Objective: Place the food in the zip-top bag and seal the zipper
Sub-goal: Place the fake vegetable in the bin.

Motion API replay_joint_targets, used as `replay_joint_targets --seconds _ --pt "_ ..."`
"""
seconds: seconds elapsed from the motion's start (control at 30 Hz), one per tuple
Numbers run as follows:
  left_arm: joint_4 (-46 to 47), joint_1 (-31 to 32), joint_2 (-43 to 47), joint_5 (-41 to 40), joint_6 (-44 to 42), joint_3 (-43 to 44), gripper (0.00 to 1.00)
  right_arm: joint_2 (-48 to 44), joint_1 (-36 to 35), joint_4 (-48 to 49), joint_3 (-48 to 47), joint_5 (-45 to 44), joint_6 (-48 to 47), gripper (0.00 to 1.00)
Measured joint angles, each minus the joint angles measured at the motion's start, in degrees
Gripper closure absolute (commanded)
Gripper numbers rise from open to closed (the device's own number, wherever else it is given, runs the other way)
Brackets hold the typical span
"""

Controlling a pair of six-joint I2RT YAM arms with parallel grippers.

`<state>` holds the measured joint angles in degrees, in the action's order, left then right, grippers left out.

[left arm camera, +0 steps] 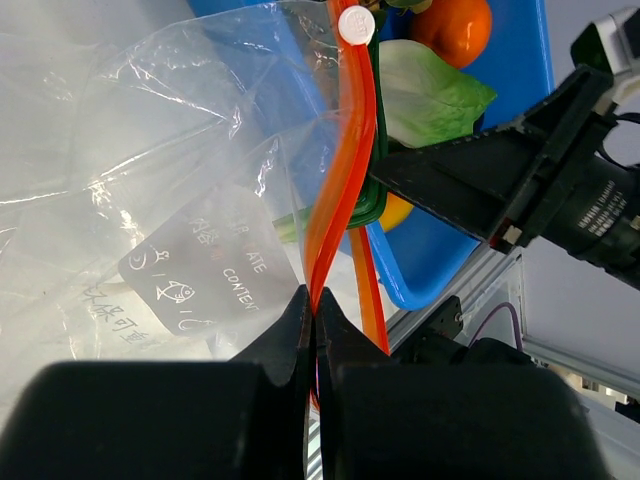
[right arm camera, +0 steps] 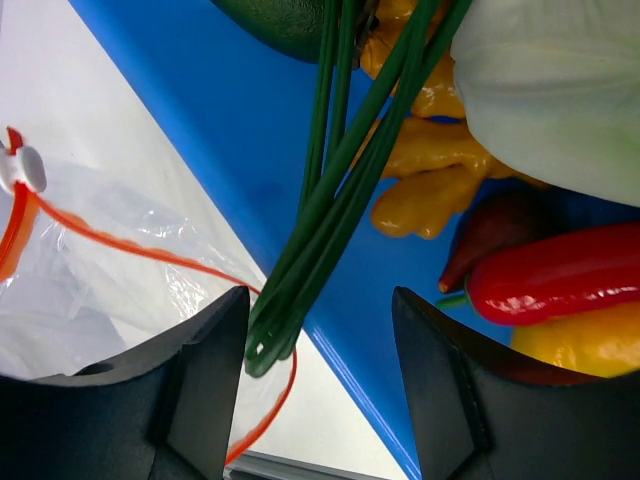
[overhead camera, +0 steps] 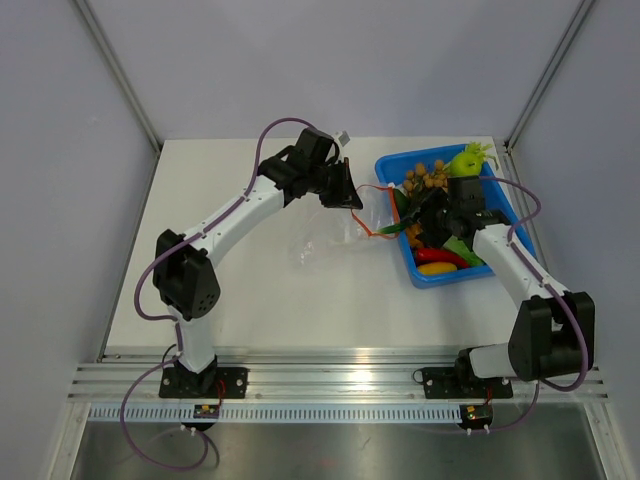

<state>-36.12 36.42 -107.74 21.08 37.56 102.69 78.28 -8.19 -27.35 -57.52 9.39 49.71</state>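
Observation:
My left gripper (left arm camera: 315,305) is shut on the orange-red zipper (left arm camera: 340,170) of the clear zip-top bag (left arm camera: 140,160), holding the mouth up beside the blue bin (overhead camera: 425,272). The zipper's white slider (left arm camera: 356,24) sits at the far end. My right gripper (right arm camera: 318,300) stands open over the bin's near-left rim. Green onions (right arm camera: 340,190) hang between its fingers, close to the left finger (right arm camera: 205,380), their tips over the bag's mouth (right arm camera: 130,245). More food lies in the bin: a red pepper (right arm camera: 560,275), a yellow piece (right arm camera: 435,165), cabbage (right arm camera: 555,90), a green apple (overhead camera: 468,160) and brown balls (overhead camera: 425,178).
The bag's body (overhead camera: 325,245) lies crumpled on the white table (overhead camera: 250,290) left of the bin. An orange (left arm camera: 455,25) and a green leaf (left arm camera: 430,95) show at the bin's edge. An aluminium rail (overhead camera: 340,380) runs along the near edge.

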Motion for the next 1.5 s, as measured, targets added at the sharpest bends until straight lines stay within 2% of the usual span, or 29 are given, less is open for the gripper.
replay_joint_targets --seconds 0.13,0.2,0.23,0.27,0.33,0.4,0.57,0.83,1.1,1.5 --pt "0.0 0.0 0.0 0.2 0.0 0.0 1.00 2.6 0.0 2.8 0.0 0.8 1.5 0.37" --pt "0.0 0.0 0.0 0.2 0.0 0.0 1.00 3.8 0.0 3.6 -0.1 0.9 2.0 0.42" --pt "0.0 0.0 0.0 0.2 0.0 0.0 1.00 4.5 0.0 4.1 -0.1 0.9 2.3 0.46" --pt "0.0 0.0 0.0 0.2 0.0 0.0 1.00 5.2 0.0 4.5 -0.1 0.9 2.6 0.58" --pt "0.0 0.0 0.0 0.2 0.0 0.0 1.00 5.8 0.0 6.2 -0.5 2.1 3.4 0.67" --pt "0.0 0.0 0.0 0.2 0.0 0.0 1.00 5.8 0.0 6.7 -0.9 2.0 3.4 0.81" --pt "-0.2 0.0 0.0 0.2 0.0 0.0 1.00 5.5 0.0 6.4 -1.5 1.6 2.3 0.99" --pt "-0.1 0.0 0.0 0.2 0.0 0.0 1.00 -0.1 -0.7 4.7 -3.1 0.4 -0.3 1.00" --pt "-0.2 0.0 0.0 0.8 0.0 0.0 1.00 -4.7 -7.2 4.3 -5.6 -4.1 -2.9 0.96" --pt "-0.2 0.0 0.0 1.2 0.0 0.0 1.00 -7.5 -13.7 4.3 -5.7 -10.9 -6.6 1.00"
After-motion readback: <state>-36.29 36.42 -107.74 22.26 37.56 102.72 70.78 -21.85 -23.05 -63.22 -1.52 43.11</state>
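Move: The green onion lies slumped across the bin's left rim and the bag's red lip, its grip spot between and just beyond your open right fingers: about 3 cm ahead, 1 cm left, 2 cm lower. From the right hand the bag mouth's middle is some 10 cm left, level with it and 5 cm higher; the red pepper is 5 cm right, 1 cm ahead and 10 cm below. From the left hand, the onion is roughly 14 cm right, 2 cm ahead, 10 cm down. Ease the right gripper forward and slightly down about 3 cm so the green onion sits between its fingers, then close on the stalks and pinch them. Lift some 11 cm, drawing back about 3 cm and swinging left roughly 5 cm towards the bag mouth, tipping the fingers up some 20 degrees. Keep the left gripper still, shut on the bag's lip. ##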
